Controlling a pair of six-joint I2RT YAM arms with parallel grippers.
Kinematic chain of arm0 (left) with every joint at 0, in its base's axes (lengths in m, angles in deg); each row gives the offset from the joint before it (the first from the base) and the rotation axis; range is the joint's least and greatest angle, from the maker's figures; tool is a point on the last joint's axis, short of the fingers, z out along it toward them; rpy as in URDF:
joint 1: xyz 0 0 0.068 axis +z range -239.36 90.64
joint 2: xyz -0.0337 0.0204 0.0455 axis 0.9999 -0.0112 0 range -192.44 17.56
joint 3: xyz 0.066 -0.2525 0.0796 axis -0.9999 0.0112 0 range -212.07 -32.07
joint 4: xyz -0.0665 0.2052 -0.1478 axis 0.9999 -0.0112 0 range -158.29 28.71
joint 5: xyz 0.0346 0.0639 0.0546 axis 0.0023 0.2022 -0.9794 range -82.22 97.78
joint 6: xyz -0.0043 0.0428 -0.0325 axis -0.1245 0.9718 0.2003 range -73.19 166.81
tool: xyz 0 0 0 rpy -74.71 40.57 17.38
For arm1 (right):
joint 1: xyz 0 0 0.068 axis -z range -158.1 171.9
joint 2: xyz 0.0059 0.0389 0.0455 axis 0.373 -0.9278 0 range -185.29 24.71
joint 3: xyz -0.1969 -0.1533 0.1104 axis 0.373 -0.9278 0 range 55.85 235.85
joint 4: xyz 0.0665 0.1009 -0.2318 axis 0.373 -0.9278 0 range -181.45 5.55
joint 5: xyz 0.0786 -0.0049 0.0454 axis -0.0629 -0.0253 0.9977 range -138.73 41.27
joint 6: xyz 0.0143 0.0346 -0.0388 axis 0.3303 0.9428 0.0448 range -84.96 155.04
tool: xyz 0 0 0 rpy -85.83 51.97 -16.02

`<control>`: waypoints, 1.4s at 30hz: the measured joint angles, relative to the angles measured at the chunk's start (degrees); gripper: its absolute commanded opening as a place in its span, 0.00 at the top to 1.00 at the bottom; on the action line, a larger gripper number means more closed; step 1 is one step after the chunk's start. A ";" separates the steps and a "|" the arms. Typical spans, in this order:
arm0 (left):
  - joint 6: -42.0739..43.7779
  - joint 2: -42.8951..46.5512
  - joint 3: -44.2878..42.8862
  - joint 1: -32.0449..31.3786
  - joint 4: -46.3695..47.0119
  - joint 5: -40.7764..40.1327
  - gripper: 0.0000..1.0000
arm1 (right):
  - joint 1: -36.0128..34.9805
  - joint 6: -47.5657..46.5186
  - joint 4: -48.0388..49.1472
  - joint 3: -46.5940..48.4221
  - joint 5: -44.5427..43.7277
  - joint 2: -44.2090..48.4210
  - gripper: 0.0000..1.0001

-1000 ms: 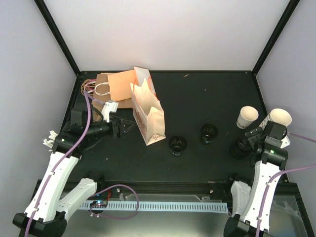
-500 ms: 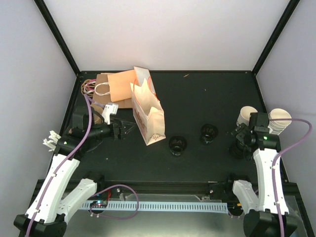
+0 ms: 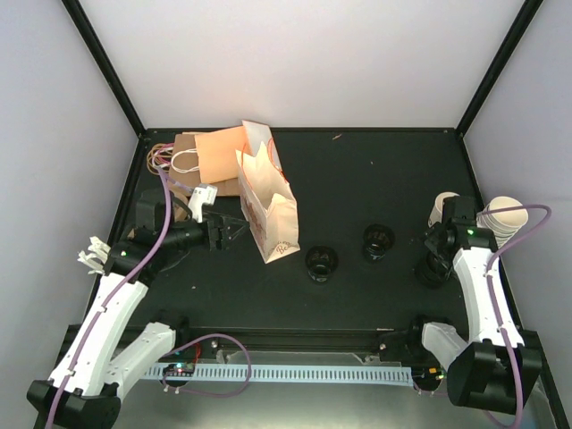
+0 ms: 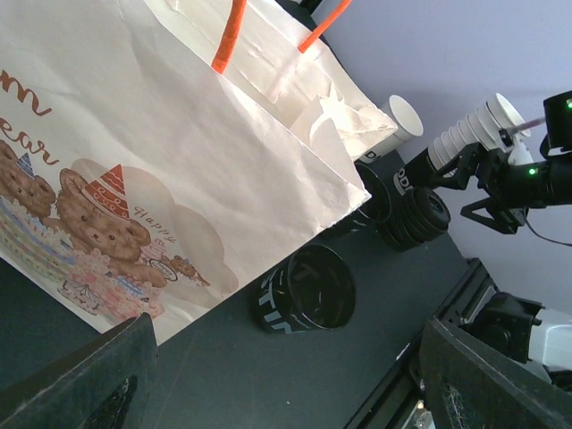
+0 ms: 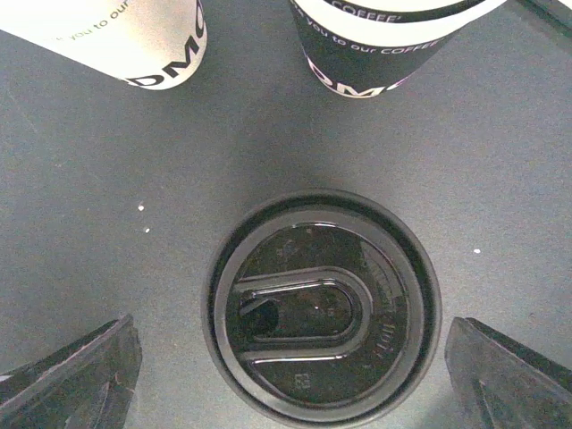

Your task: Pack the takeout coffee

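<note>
The takeout coffee [image 3: 444,207], a small cream cup with dark print, stands upright at the right of the table. It also shows in the left wrist view [image 4: 404,116], and its base is in the right wrist view [image 5: 134,40]. My right gripper [image 3: 436,256] hangs open just near of it, pointing down. Its fingers straddle a black lid [image 5: 322,308] without touching it. A printed paper bag [image 3: 268,210] stands open at the left centre. My left gripper [image 3: 231,231] is open beside the bag's left face [image 4: 134,179], holding nothing.
A tilted stack of nested cream cups [image 3: 503,217] stands right of the single cup. A dark-banded cup base [image 5: 393,45] shows beside the cream one. Two black sleeves [image 3: 322,262] [image 3: 378,241] lie mid-table. Flat orange and brown bags [image 3: 210,156] lie behind the standing bag.
My right arm has swung left, from beside the cup stack to over the black lids. My left gripper has edged slightly towards the bag.
</note>
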State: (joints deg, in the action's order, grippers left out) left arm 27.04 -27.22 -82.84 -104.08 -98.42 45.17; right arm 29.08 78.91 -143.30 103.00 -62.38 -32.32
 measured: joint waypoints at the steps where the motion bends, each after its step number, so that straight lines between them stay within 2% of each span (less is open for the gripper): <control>1: 0.02 -0.22 0.04 0.00 0.13 0.13 0.17 | 0.00 0.13 0.39 -0.26 0.02 -0.39 0.04; 17: 0.02 -0.79 0.31 0.00 0.79 0.31 0.17 | -0.04 0.17 4.24 -3.56 -0.39 -3.39 0.09; 22: 0.04 -0.79 0.33 0.00 0.79 0.31 0.17 | -0.04 0.33 4.70 -3.80 -0.42 -4.26 0.16; 30: 0.04 -0.79 0.46 0.00 0.79 0.31 0.17 | -0.04 0.57 4.46 -3.78 -0.42 -3.48 0.18; 31: 0.04 -0.85 0.46 0.00 0.79 0.31 0.17 | -0.04 0.57 4.31 -3.76 -0.42 -3.26 0.24; 33: 0.04 -1.01 0.46 0.00 0.81 0.31 0.17 | -0.04 0.68 3.74 -3.56 -0.44 -2.93 0.30; 37: 0.07 -1.05 0.48 0.00 0.81 0.31 0.17 | -0.04 0.61 2.99 -2.82 -0.68 -1.92 0.35; 42: 0.07 -1.07 0.48 0.00 0.81 0.31 0.17 | -0.04 0.35 2.51 -1.64 -0.79 -1.51 0.59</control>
State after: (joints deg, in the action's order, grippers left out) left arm 27.11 -28.29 -82.36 -104.08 -97.61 45.48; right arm 29.04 79.26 -140.79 101.36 -63.16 -33.83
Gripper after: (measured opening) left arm 0.830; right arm 0.521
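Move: The stack of black lids lies almost straight under the right hand, about 1 cm ahead and 1 cm right, its middle some 5 cm down. From this hand the lone white cup stands about 10 cm ahead and 2 cm right, the cup stack 3 cm ahead and 11 cm right, the nearer dark cup 5 cm ahead and 14 cm left. From the idle left hand the lid stack is roughly 50 cm right, level ahead, 20 cm lower. The right hand sinks about 3 cm to the lid stack, then rises 2 cm, fingers closing to half open. ##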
